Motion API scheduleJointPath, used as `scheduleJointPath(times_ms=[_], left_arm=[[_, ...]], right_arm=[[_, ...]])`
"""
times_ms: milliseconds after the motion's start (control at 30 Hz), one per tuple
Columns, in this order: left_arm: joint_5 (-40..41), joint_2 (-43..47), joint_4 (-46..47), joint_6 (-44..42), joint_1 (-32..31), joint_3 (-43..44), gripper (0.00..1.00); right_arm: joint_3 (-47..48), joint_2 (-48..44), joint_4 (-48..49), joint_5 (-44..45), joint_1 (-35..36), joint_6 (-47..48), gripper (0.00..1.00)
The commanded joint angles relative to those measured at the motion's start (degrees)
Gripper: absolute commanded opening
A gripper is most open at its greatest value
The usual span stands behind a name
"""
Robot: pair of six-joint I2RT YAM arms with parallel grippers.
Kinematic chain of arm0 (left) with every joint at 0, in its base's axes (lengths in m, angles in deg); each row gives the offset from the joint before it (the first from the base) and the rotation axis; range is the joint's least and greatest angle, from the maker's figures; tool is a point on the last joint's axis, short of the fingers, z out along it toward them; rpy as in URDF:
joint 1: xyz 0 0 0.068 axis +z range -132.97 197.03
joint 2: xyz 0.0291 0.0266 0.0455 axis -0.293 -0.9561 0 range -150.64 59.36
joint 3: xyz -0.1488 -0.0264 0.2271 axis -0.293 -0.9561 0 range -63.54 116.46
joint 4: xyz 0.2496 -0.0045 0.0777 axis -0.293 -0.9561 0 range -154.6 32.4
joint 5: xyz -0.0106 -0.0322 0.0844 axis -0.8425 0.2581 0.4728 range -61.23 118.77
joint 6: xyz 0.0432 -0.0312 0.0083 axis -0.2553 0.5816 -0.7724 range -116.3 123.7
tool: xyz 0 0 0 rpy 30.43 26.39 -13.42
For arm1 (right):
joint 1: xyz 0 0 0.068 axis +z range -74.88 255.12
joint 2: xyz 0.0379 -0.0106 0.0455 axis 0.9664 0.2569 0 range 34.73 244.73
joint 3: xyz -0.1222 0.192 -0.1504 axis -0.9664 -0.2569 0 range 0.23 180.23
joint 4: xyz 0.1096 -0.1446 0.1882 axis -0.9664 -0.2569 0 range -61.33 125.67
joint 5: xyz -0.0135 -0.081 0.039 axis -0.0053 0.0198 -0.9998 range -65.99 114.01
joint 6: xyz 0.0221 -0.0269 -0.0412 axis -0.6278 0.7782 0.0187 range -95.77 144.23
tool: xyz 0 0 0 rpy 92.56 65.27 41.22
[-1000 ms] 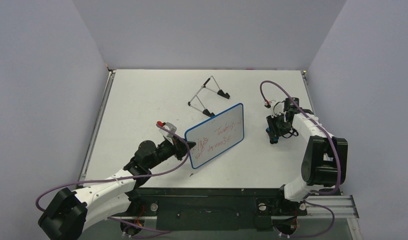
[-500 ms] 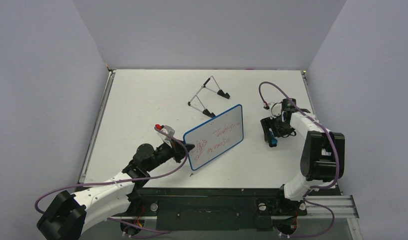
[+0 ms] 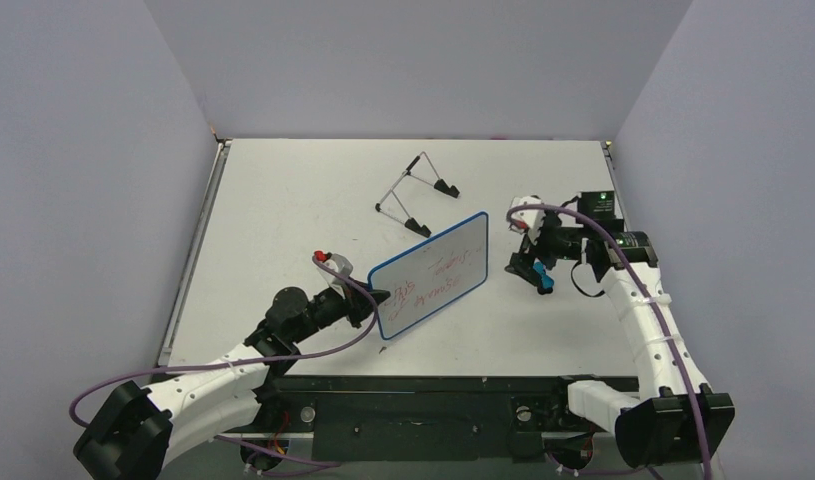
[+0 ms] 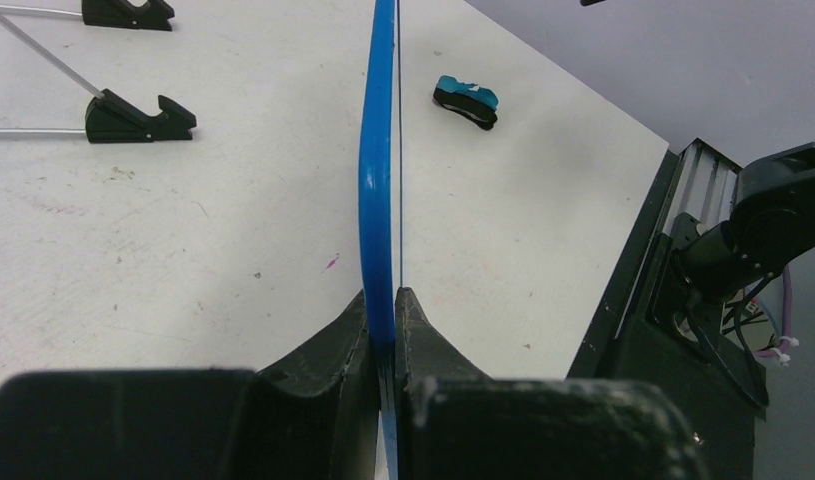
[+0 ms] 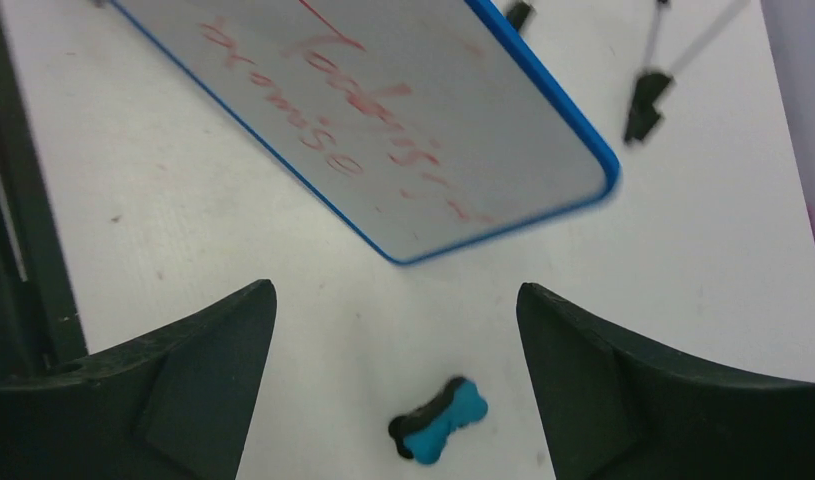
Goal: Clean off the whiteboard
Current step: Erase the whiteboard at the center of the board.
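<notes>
The whiteboard (image 3: 429, 274), white with a blue rim and red writing, stands tilted on its edge near the table's middle. My left gripper (image 3: 375, 305) is shut on its left edge; in the left wrist view the blue rim (image 4: 376, 180) runs straight up from between the fingers of that gripper (image 4: 384, 312). My right gripper (image 5: 395, 288) is open and hovers above the small blue eraser (image 5: 438, 420), which lies loose on the table (image 3: 544, 284) just right of the whiteboard (image 5: 383, 110). Nothing is between the right fingers.
A wire easel stand with black feet (image 3: 415, 195) sits behind the board, its feet also in the wrist views (image 4: 138, 118) (image 5: 645, 100). The white table (image 3: 283, 200) is walled on three sides. A black frame (image 4: 683, 300) runs along the near edge.
My right gripper has opened wide, risen off the eraser and turned to face the board, and its arm has swung out. The left gripper keeps its hold on the board.
</notes>
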Motion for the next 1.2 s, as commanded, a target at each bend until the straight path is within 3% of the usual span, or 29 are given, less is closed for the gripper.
scheduleJointPath(times_ms=[0, 267, 767, 1167], left_arm=[[-4.3, -0.9, -0.9, -3.5, -0.9, 3.7, 0.00], [-4.9, -3.1, -3.6, -5.9, -2.7, 6.4, 0.00], [-5.1, -7.5, -2.7, -7.1, -3.4, 8.0, 0.00], [-5.7, -7.4, -1.4, -8.1, -4.1, 7.8, 0.00]], right_arm=[[8.8, 6.7, -11.4, -5.4, 11.7, 13.4, 0.85], [20.4, 16.8, -17.4, 6.8, 21.8, 12.0, 0.72], [26.8, 20.0, -19.6, 7.8, 28.0, 9.0, 0.69], [29.5, 28.6, -19.4, 12.1, 30.1, 6.3, 0.45]])
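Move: To the open right hand's left, about 15 cm off and 2 cm farther out, is the middle of the tilted whiteboard, some 12 cm lower. The eraser lies on the table about 5 cm ahead and 11 cm to the right of this hand, 20 cm below; the empty stand is roughly 23 cm ahead and 18 cm left, at table height. From the left hand, which already pinches the board's left edge, the board's middle is some 7 cm ahead, 10 cm right and 6 cm down. Swinging left away from the set-down eraser, the right hand travels about 12 cm to the whiteboard, fast at first, drawing back some 3 cm, then dipping roughly 5 cm at the end in front of the writing. Its wrist turns nearly 30 degrees counter-clockwise, the fingers tip more steeply down and close about halfway; touch can't be made out. The left hand keeps its pinch, easing the board rightward and a little down. ##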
